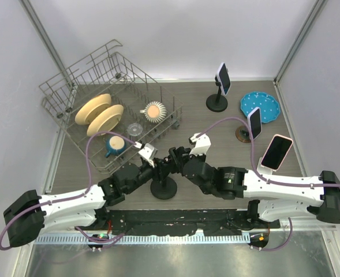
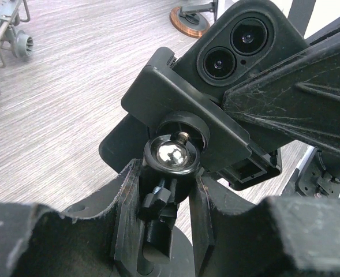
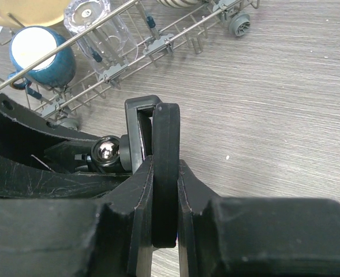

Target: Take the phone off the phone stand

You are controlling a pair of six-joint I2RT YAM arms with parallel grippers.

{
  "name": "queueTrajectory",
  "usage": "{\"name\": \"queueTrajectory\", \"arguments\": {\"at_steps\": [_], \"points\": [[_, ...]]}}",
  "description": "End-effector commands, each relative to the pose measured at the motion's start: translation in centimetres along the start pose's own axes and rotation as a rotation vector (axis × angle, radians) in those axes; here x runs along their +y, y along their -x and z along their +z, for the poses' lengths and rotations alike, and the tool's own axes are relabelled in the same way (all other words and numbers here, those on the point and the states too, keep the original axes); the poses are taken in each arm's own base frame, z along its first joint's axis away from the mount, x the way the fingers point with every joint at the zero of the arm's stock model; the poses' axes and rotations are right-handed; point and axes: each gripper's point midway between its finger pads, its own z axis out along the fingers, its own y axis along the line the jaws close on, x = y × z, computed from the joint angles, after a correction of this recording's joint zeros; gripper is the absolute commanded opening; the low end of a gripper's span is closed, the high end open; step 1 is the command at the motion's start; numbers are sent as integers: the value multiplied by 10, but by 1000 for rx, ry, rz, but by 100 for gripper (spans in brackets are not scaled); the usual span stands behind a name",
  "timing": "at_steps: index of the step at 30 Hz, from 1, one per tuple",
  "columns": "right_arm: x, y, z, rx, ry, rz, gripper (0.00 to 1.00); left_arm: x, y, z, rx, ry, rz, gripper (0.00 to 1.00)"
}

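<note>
A black phone [image 2: 250,40] with two rear lenses sits in the clamp [image 2: 181,104] of a black phone stand whose round base [image 1: 164,189] rests at the table's near middle. My left gripper [image 2: 167,202] is shut on the stand's neck just below the chrome ball joint [image 2: 171,154]. My right gripper [image 3: 165,173] is shut on the phone's edge [image 3: 165,133], one finger on each face, with the clamp [image 3: 136,124] right behind it. In the top view both grippers [image 1: 168,160] meet above the base.
A wire dish rack [image 1: 71,86] with plates and a blue mug [image 1: 115,144] stands at the back left. Three other phones on stands [image 1: 223,78], [image 1: 254,123], [image 1: 276,152] and a blue plate [image 1: 261,107] are at the right.
</note>
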Motion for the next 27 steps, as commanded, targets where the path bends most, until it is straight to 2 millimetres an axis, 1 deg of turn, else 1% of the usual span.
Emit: {"name": "queueTrajectory", "arguments": {"at_steps": [1, 8, 14, 19, 23, 27], "points": [[-81, 44, -6, -163, -355, -100, 1, 53, 5, -4, -56, 275, 44, 0], [-98, 57, -6, -198, -437, -92, 1, 45, 5, -2, -58, 254, 52, 0], [-103, 64, -5, -217, -481, -99, 1, 41, 3, 0, -54, 241, 56, 0], [-100, 69, -4, -230, -475, -106, 1, 39, 3, 1, -55, 232, 61, 0], [-93, 77, -4, -240, -430, -113, 1, 39, 3, 1, -58, 223, 86, 0], [-88, 74, -3, -208, -391, -138, 1, 42, 5, -1, -67, 229, 133, 0]]}}
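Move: Between the right hand's fingers the phone is already pinched, its middle about 2 cm ahead and 1 cm to the left and below; the stand's clamp, still holding it, sits some 4 cm left, 2 cm ahead and 2 cm lower. The left hand already grips the stand's neck, with the phone about 4 cm ahead, 4 cm right and 5 cm above. A wood-based stand is roughly 15 cm ahead and 23 cm right of the right hand. Pulling the phone away from the clamp, the right hand creeps at first, then jerks about 10 cm right and 5 cm forward, swinging some 20 degrees clockwise with its left side dipping, its grip kept. The left hand keeps holding the neck against the pull, then shifts about 2 cm forward and slightly left as it turns a little counter-clockwise. ##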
